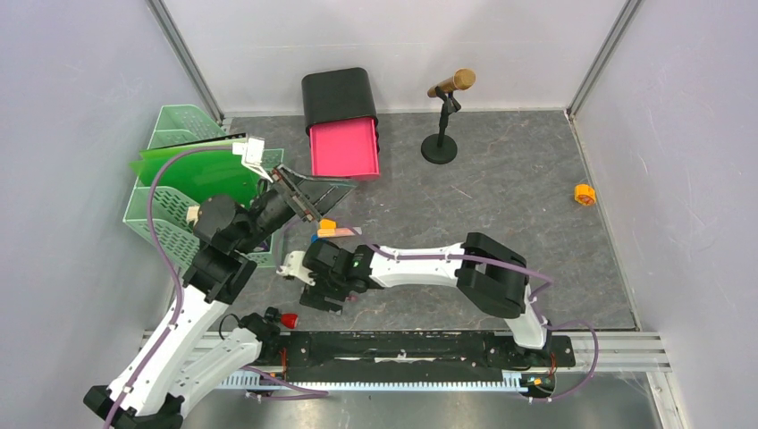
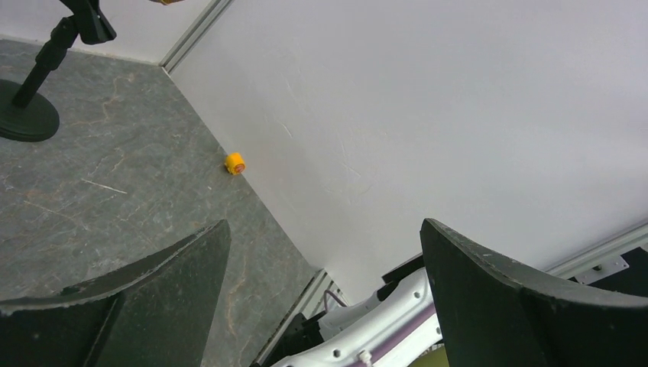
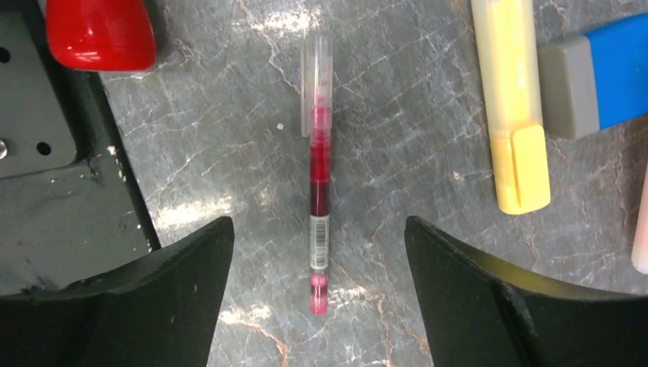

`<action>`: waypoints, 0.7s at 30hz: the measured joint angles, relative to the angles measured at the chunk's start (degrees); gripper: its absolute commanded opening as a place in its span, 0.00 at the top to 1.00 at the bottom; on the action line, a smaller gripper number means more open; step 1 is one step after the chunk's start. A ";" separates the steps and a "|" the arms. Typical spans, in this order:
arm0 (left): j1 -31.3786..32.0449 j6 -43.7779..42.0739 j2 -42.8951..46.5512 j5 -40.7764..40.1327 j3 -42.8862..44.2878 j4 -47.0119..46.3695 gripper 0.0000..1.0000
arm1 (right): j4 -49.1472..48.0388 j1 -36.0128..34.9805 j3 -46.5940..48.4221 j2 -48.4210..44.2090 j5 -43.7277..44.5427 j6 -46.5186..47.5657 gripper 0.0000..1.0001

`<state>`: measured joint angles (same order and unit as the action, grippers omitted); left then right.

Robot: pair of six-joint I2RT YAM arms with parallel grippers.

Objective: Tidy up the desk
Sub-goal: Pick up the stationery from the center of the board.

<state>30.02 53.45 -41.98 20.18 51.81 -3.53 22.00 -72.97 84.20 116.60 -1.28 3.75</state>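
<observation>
The dark-grey marbled desk [image 1: 501,206] carries a loose red pen [image 3: 317,176], which lies lengthwise on the stone surface. My right gripper [image 3: 319,229] hovers low over the pen's near end, jaws open on either side and not touching it. In the top view the right gripper [image 1: 308,277] sits near the desk's front left. To the pen's right lie a yellow highlighter [image 3: 513,107] and a blue-and-grey eraser [image 3: 596,76]. My left gripper [image 1: 299,192] is raised beside the green tray, open and empty, looking across the desk [image 2: 115,191].
A mint-green tiered tray [image 1: 170,219] with a green folder [image 1: 201,174] stands at the left. A black box with an open pink drawer [image 1: 344,147] and a microphone stand [image 1: 440,134] are at the back. A small orange roll [image 1: 585,194] lies far right. A red button [image 3: 99,30] sits on the base rail.
</observation>
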 measured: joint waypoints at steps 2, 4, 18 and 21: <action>0.00 0.35 0.52 0.00 -0.02 -0.07 0.00 | 0.57 -0.52 1.33 1.38 1.14 0.61 0.18; 0.00 0.57 0.87 -0.02 -0.11 -0.07 0.00 | 1.20 -0.98 2.45 2.62 1.92 1.03 0.23; 0.00 1.18 2.10 -0.66 -1.60 0.46 0.00 | 3.37 -1.92 5.25 5.75 3.82 2.34 0.78; 0.00 1.20 2.45 -0.90 -1.88 1.01 0.00 | 3.34 -1.92 5.22 5.84 3.87 2.34 0.84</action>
<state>30.02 54.65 -39.53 19.29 49.93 -2.52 25.34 -74.89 89.43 122.43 2.59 6.09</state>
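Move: The red pen lies flat, running left-right under the right hand, its middle about level ahead-back, 4 cm to the left and 3 cm below. From this hand the yellow highlighter lies some 9 cm ahead and 6 cm left, the blue eraser about 13 ahead and 6 left, and the red knob about 7 back and 14 left. For the idle left hand, high above the desk, the pen lies about 40 cm below, 5 cm back and 5 cm left. The right fingertips close from wide open to nearly shut and pinch the red pen around its dark barrel by the barcode label, right of its middle. The hand first sinks about 2 cm over it, edging roughly 1 cm left while the fingers tip some 5 degrees nearer to vertical, then holds almost still as they shut. ##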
